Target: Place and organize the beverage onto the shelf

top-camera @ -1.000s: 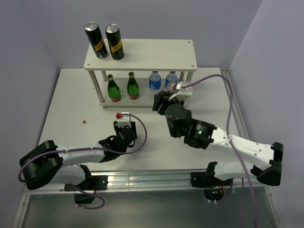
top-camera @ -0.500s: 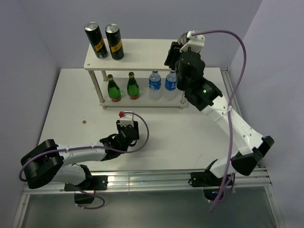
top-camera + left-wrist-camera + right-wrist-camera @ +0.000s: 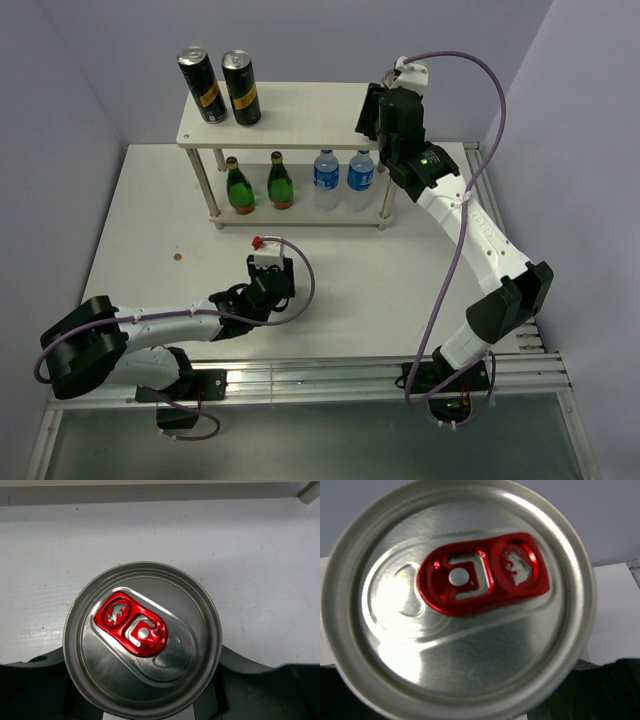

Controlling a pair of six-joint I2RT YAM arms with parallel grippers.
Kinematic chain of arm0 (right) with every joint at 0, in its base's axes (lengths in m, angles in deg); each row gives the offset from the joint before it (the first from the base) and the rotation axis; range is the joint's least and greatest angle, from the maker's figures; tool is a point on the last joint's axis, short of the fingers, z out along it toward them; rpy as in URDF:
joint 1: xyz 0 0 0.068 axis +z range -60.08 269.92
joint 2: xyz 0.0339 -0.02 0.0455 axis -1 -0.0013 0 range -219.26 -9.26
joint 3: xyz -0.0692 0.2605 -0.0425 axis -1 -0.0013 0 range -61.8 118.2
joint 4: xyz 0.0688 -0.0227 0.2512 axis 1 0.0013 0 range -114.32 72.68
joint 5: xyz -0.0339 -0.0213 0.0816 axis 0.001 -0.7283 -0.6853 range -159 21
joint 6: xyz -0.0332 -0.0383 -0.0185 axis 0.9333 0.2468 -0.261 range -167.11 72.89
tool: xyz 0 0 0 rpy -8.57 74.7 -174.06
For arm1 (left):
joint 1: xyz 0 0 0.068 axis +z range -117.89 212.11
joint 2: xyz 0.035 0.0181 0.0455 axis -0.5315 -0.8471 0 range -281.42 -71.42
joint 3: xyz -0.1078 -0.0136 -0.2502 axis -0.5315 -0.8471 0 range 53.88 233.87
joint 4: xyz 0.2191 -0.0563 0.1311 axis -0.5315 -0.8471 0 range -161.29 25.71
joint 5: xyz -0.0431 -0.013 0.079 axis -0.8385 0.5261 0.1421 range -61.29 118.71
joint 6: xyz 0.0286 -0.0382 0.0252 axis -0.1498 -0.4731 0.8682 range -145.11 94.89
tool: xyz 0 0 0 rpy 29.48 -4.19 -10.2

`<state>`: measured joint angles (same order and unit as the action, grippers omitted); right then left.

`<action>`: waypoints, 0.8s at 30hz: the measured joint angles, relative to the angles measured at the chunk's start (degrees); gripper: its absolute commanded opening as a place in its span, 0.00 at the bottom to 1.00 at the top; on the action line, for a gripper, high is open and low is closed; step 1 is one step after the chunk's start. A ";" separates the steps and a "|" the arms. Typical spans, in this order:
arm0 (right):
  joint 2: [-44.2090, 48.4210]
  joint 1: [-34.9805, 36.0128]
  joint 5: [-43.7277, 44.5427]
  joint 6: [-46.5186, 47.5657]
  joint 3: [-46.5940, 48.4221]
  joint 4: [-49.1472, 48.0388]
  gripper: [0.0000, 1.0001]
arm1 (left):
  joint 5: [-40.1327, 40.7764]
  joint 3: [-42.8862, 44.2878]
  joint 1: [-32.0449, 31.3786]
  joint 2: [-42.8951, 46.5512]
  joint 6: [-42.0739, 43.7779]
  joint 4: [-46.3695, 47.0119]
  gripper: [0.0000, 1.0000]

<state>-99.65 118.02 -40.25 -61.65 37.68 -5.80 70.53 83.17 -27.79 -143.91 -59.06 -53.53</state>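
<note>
The shelf [image 3: 300, 110] of pale wood stands at the back of the table. Two tall black cans [image 3: 220, 87] stand on the left of its top board. On the lower tier are two green bottles [image 3: 258, 184] and two small blue-labelled bottles [image 3: 343, 172]. My right gripper [image 3: 372, 112] hangs over the right end of the top board, shut on a silver can with a red tab [image 3: 460, 605]. My left gripper [image 3: 268, 290] is low over the table in front of the shelf, shut on another silver can with a red tab [image 3: 142, 640]. In the top view both held cans are hidden.
A small orange spot [image 3: 177, 257] lies on the white table [image 3: 150, 220] at the left. The right arm's cable [image 3: 470, 215] loops beside the shelf's right end. Grey walls close in the back and both sides, and a metal rail [image 3: 330, 375] runs along the near edge.
The right arm has swung up from in front of the lower tier to over the right end of the top board, with its can. The left arm has barely shifted.
</note>
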 measured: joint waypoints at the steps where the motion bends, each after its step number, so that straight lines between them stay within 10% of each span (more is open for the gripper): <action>1: 0.00 -0.02 -0.15 -0.09 0.00 0.04 0.00 | 0.04 0.00 -0.09 0.00 0.00 -0.02 0.00; 6: -1.01 -0.15 -1.81 -1.05 0.61 -0.04 0.84 | 0.11 0.20 -0.92 -0.02 -0.22 -0.83 0.00; 24: -1.95 -0.26 -3.41 -2.56 -0.09 -1.27 0.93 | 1.95 1.42 -2.16 0.15 -0.70 -3.56 0.00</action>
<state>-101.60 117.76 -43.66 -64.21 37.59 -7.07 72.48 84.59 -29.96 -143.75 -59.76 -57.09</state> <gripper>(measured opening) 0.925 0.586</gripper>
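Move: The right hand holds a silver can just above its spot at the right end of the top shelf, 1 cm or so ahead and 1 cm left, the board about 6 cm below. On that board two black cans stand level with it, roughly 24 and 31 cm to its left; a water bottle is almost straight beneath, some 24 cm down. From the left hand the spot lies about 21 cm ahead, 22 cm right and 25 cm up. The right hand eases about 1.5 cm left, slightly forward and down, opening its fingers to release the silver can. ##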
